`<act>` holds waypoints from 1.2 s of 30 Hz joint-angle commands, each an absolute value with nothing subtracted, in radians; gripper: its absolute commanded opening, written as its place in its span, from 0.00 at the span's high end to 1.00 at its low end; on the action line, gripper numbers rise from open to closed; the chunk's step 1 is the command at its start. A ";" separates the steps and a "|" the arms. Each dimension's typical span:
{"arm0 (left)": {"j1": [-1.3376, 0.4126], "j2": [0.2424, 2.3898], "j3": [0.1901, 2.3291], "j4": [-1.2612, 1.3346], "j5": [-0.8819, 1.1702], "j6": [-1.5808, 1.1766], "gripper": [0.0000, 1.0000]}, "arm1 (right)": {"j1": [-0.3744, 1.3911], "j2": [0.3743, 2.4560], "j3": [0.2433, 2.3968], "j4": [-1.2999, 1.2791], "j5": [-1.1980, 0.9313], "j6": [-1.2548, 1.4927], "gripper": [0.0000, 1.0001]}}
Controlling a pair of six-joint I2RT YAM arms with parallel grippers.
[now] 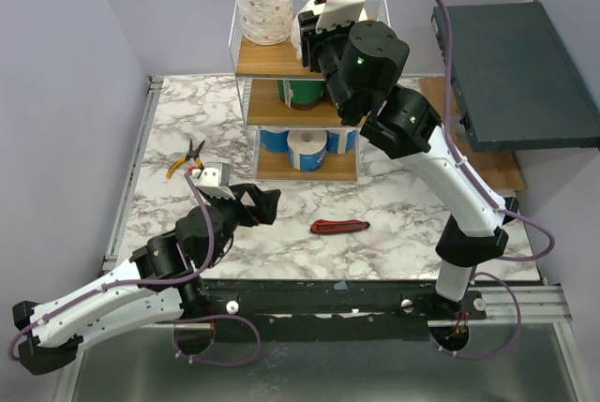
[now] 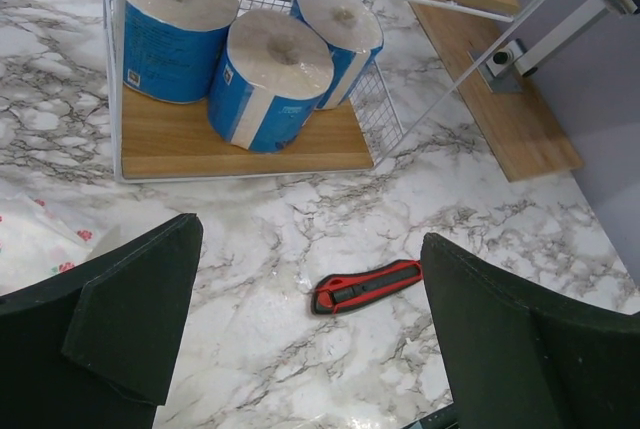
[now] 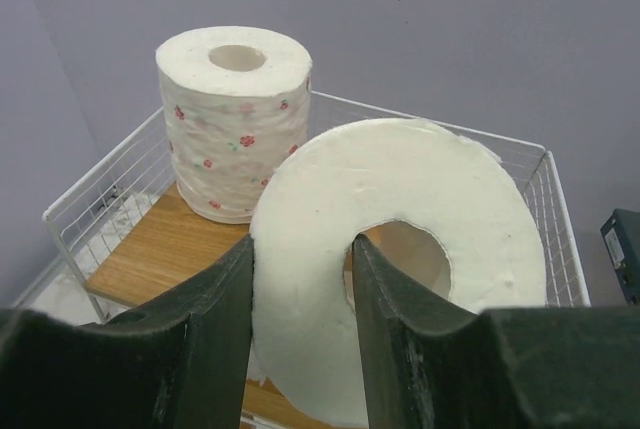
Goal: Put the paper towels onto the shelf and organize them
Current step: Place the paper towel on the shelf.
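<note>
The shelf [image 1: 246,72] stands at the back of the table. On its top tier a dotted white paper towel roll [image 1: 263,1] [image 3: 235,119] stands upright. My right gripper [image 1: 306,38] [image 3: 300,289] is over that tier, shut on a white roll [image 3: 400,199]. One finger is inside the core, the other against the roll's outside. A green-wrapped roll stands on the middle tier. Blue-wrapped rolls [image 1: 307,148] [image 2: 268,79] sit on the bottom board [image 2: 200,144]. My left gripper [image 1: 265,205] [image 2: 310,349] hangs open above the marble, holding nothing.
A red-and-black utility knife [image 1: 339,227] [image 2: 365,287] lies on the marble in front of the shelf. Yellow-handled pliers [image 1: 192,156] lie to the shelf's left. A dark slab [image 1: 516,74] sits at the right. A white, pink-dotted patch [image 2: 40,239] shows beside my left finger.
</note>
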State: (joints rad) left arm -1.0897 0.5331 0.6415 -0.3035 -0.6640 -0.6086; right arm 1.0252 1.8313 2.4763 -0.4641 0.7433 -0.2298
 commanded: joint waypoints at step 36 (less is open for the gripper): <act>-0.935 0.930 1.156 -0.010 -0.407 -0.382 0.05 | 0.966 1.892 2.558 -0.275 0.651 -0.156 0.16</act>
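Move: The right hand still pinches the wall of the paper towel, one finger in its core; the towel's middle lies about 5 cm ahead, 3 cm right and 3 cm below. Its spot on the top shelf is some 6 cm ahead, 1 cm left and 10 cm down; the standing towel is 12 cm ahead, 9 cm left, 4 cm below. From the empty left hand, the held towel is about 20 cm ahead, 13 cm right, 27 cm up. Ease the right hand about 1.5 cm left with the towel, then spread the fingers to let go of its wall while sliding about 2.5 cm forward; finish by rising and rolling slightly, left side up. Meanwhile raise the open, empty left gripper some 17 cm towards the towel, drifting forward and right and tilting its fingers up about 15 degrees. ##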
